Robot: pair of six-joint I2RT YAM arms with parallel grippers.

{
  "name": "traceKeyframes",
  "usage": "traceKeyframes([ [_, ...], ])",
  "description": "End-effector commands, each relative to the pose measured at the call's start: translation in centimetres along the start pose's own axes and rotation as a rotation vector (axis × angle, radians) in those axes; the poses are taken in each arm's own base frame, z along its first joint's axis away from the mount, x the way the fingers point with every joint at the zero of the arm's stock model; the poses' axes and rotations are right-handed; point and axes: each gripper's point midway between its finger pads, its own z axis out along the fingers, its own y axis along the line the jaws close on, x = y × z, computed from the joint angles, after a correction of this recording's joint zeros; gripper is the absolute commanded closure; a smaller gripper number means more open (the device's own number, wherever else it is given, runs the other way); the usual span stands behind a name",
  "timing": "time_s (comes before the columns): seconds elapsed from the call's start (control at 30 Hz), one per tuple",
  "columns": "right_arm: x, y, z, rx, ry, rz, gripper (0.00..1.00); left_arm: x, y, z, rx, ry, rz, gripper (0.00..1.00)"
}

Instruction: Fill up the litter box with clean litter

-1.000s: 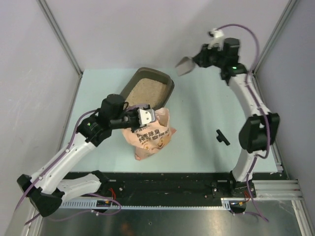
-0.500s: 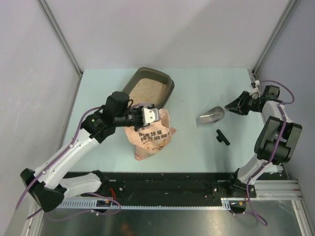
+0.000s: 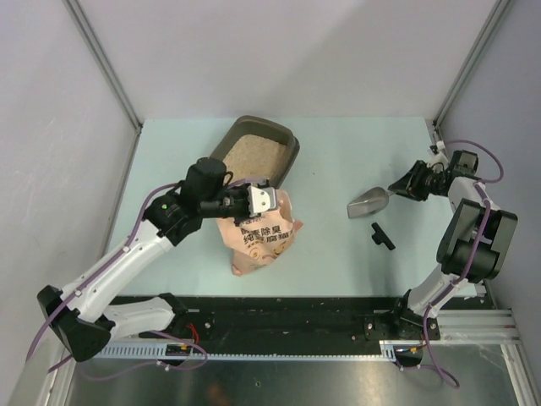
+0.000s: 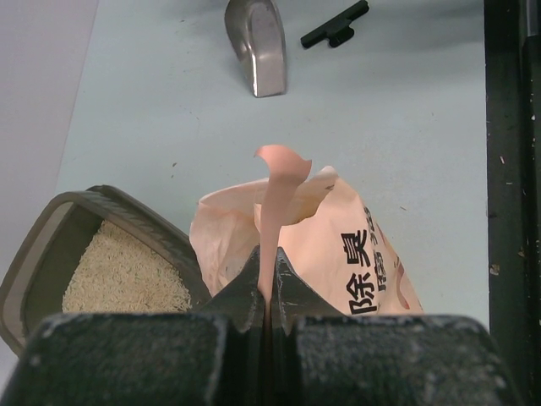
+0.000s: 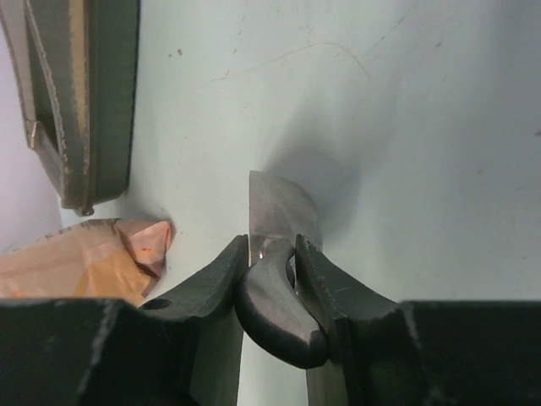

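The dark litter box stands at the back of the table, its floor covered with beige clean litter. The left wrist view shows its rim and the litter. A salmon-pink bag stands against the box's near end. My left gripper is shut on the bag's upright top flap, pinched at the fingertips. My right gripper is shut on the dark handle of a grey metal scoop, low over the table at the right. The scoop's bowl points away from the gripper.
A small black T-shaped piece lies just in front of the scoop, also seen in the left wrist view. Grey walls and frame posts enclose the table. A black rail runs along the near edge.
The right arm swung the scoop from high over the back of the table down to the table's right side, then drew it slightly right. The left gripper and bag shifted a little right.
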Motion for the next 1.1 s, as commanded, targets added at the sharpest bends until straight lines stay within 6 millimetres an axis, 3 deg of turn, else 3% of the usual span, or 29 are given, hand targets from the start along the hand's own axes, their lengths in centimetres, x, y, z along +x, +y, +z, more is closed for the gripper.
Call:
traceKeyframes([
  [0.0, -2.2, -1.0, -0.2, 0.058, -0.077, -0.082, 0.61, -4.8, 1.3, -0.3, -0.025, -0.146, 0.103, 1.00],
  [0.03, -2.7, -1.2, -0.5, 0.084, -0.099, -0.103, 0.56, -4.8, 1.4, -0.2, -0.024, -0.145, 0.101, 1.00],
  [0.07, -3.1, -1.2, -0.9, 0.102, -0.116, -0.114, 0.44, -4.8, 1.3, 0.0, -0.018, -0.145, 0.098, 1.00],
  [0.17, -4.1, -1.7, -2.1, 0.200, -0.157, -0.172, 0.18, -5.6, 1.6, 0.4, -0.011, -0.161, 0.101, 1.00],
  [0.3, -2.5, -2.9, -4.0, 0.356, -0.115, -0.165, 0.14, -8.7, 2.7, -0.1, -0.028, -0.232, 0.127, 1.00],
  [0.43, -2.5, -1.1, -6.4, 0.431, -0.164, -0.236, 0.13, -10.3, 3.3, 0.2, -0.028, -0.261, 0.130, 1.00],
  [0.53, -2.5, 4.3, -7.5, 0.317, -0.225, -0.367, 0.14, -11.5, 3.6, 0.7, -0.013, -0.289, 0.139, 1.00],
  [0.6, -1.3, 9.3, -7.4, 0.126, -0.223, -0.464, 0.14, -12.3, 4.2, 1.3, -0.008, -0.305, 0.148, 1.00],
  [0.67, 0.1, 12.4, -6.9, -0.009, -0.193, -0.514, 0.16, -13.4, 4.8, 1.4, -0.011, -0.326, 0.161, 1.00],
  [0.7, 1.5, 15.0, -6.6, -0.107, -0.162, -0.555, 0.16, -13.9, 4.8, 1.4, -0.003, -0.337, 0.165, 1.00],
  [0.9, 5.9, 20.2, -5.6, -0.315, -0.055, -0.658, 0.18, -15.5, 5.4, 3.0, 0.022, -0.367, 0.199, 1.00],
  [1.07, 7.3, 21.2, -6.0, -0.411, -0.029, -0.768, 0.18, -15.4, 5.4, 3.9, 0.038, -0.365, 0.198, 1.00],
])
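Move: The right hand, low over the table's right side, still holds the scoop's handle, its pan about 8 cm left and 4 cm back; the litter bag stands roughly 43 cm left and 15 cm back, the black clip 5 cm left and 14 cm back. The left hand still pinches the bag's rim, the bag's middle about 5 cm right, 3 cm back and 12 cm below; the litter box lies some 22 cm straight ahead. Right hand frees the scoop, then rises and swings left some 14 cm; left hand draws the bag rightward. ##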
